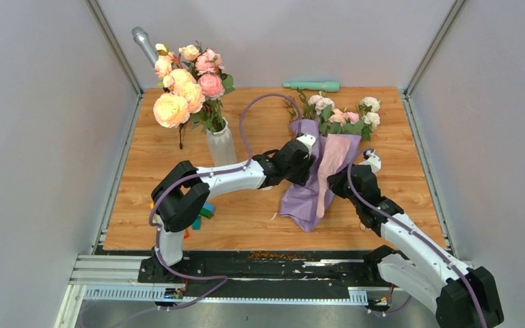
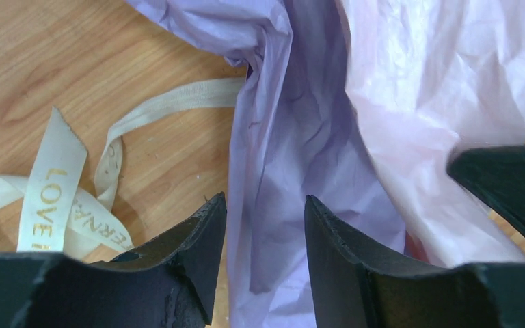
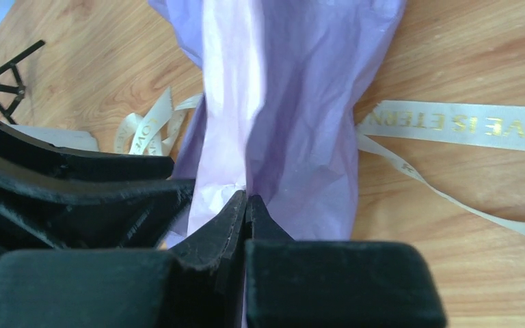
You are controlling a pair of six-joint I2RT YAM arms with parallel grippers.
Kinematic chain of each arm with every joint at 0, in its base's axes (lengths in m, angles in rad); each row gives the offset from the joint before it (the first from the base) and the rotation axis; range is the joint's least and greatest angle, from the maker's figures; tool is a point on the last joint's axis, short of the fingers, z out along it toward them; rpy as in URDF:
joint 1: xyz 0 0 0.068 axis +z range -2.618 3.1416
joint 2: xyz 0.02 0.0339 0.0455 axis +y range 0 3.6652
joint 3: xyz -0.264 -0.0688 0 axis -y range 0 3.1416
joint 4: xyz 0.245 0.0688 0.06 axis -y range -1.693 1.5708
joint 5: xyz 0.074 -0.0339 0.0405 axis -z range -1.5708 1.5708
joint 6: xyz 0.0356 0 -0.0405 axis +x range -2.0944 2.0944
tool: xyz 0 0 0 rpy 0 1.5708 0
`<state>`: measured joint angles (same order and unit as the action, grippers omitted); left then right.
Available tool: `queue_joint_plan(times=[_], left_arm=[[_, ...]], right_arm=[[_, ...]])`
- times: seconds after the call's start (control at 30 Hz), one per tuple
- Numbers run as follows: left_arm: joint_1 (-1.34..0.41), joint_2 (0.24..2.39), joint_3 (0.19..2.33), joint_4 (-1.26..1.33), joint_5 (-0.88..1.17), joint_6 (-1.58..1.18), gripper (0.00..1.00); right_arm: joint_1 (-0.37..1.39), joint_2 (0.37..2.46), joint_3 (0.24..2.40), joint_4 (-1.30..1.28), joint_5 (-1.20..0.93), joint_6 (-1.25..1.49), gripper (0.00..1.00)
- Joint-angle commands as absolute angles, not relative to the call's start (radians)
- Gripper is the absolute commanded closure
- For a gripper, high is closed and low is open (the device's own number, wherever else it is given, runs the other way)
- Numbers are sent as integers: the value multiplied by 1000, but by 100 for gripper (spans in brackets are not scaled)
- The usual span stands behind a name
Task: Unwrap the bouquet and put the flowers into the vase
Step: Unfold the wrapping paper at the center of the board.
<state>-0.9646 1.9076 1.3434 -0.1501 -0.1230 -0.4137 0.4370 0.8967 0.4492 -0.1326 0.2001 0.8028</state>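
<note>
The bouquet (image 1: pixel 328 147) lies on the table with its lilac paper (image 2: pixel 294 137) loosened and the pink inner side showing. Its small white and pink flowers (image 1: pixel 342 113) point to the far side. The beige ribbon (image 2: pixel 48 198) lies untied on the wood, and a ribbon length (image 3: pixel 451 123) also lies beside the paper. My left gripper (image 2: pixel 265 201) is open, its jaws on either side of a lilac fold at the wrap's left edge (image 1: pixel 307 167). My right gripper (image 3: pixel 247 196) is shut on the paper's right side (image 1: pixel 335 186). The vase (image 1: pixel 220 145) stands at the left, holding large peach blooms.
A green tool (image 1: pixel 311 85) lies at the table's far edge and a silver cylinder (image 1: pixel 143 44) leans in the back left corner. Small coloured blocks (image 1: pixel 205 212) sit by the left arm's elbow. Grey walls close in both sides.
</note>
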Motion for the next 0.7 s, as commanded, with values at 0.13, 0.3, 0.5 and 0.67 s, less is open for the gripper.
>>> queue_joint_plan(times=[0.13,0.3,0.5,0.67], left_arm=[[-936,1982,1409,-108,-128,-394,82],[-899,1975,1353,-69,-82,-425,100],[-874,1929,1274,-7,-81,-444,100],[-862,1919,1256,33,-73,-451,100]], right_arm=[[431,778,468,-355,380,779,100],[403,711,487,-529,476,864,100],[350,675,481,-688,549,971,100],[215,697,450,-731,500,1059,100]])
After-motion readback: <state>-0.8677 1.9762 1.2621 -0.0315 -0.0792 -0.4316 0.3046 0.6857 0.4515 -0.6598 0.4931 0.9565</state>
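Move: Just ahead of the left hand's open fingers, some 2 cm out and 2 cm lower, is the purple paper's left edge. A ribbon lies about 11 cm left of that hand and 4 cm ahead, with the vase 24 cm left and 10 ahead. The right hand, holding the pink lining, has bare board 11 cm right, 6 back and 8 below; the flowers are some 21 cm ahead and 6 right, a ribbon loop 10 right and 8 back. Drawing the held pink lining out over the bare board, the right hand sweeps about 11 cm right and 6 back, sinking late and turning some 25 degrees clockwise, fingers still shut. The left hand eases forward and down as its fingers close, pinching the purple edge, then carries it left and down towards the board. ##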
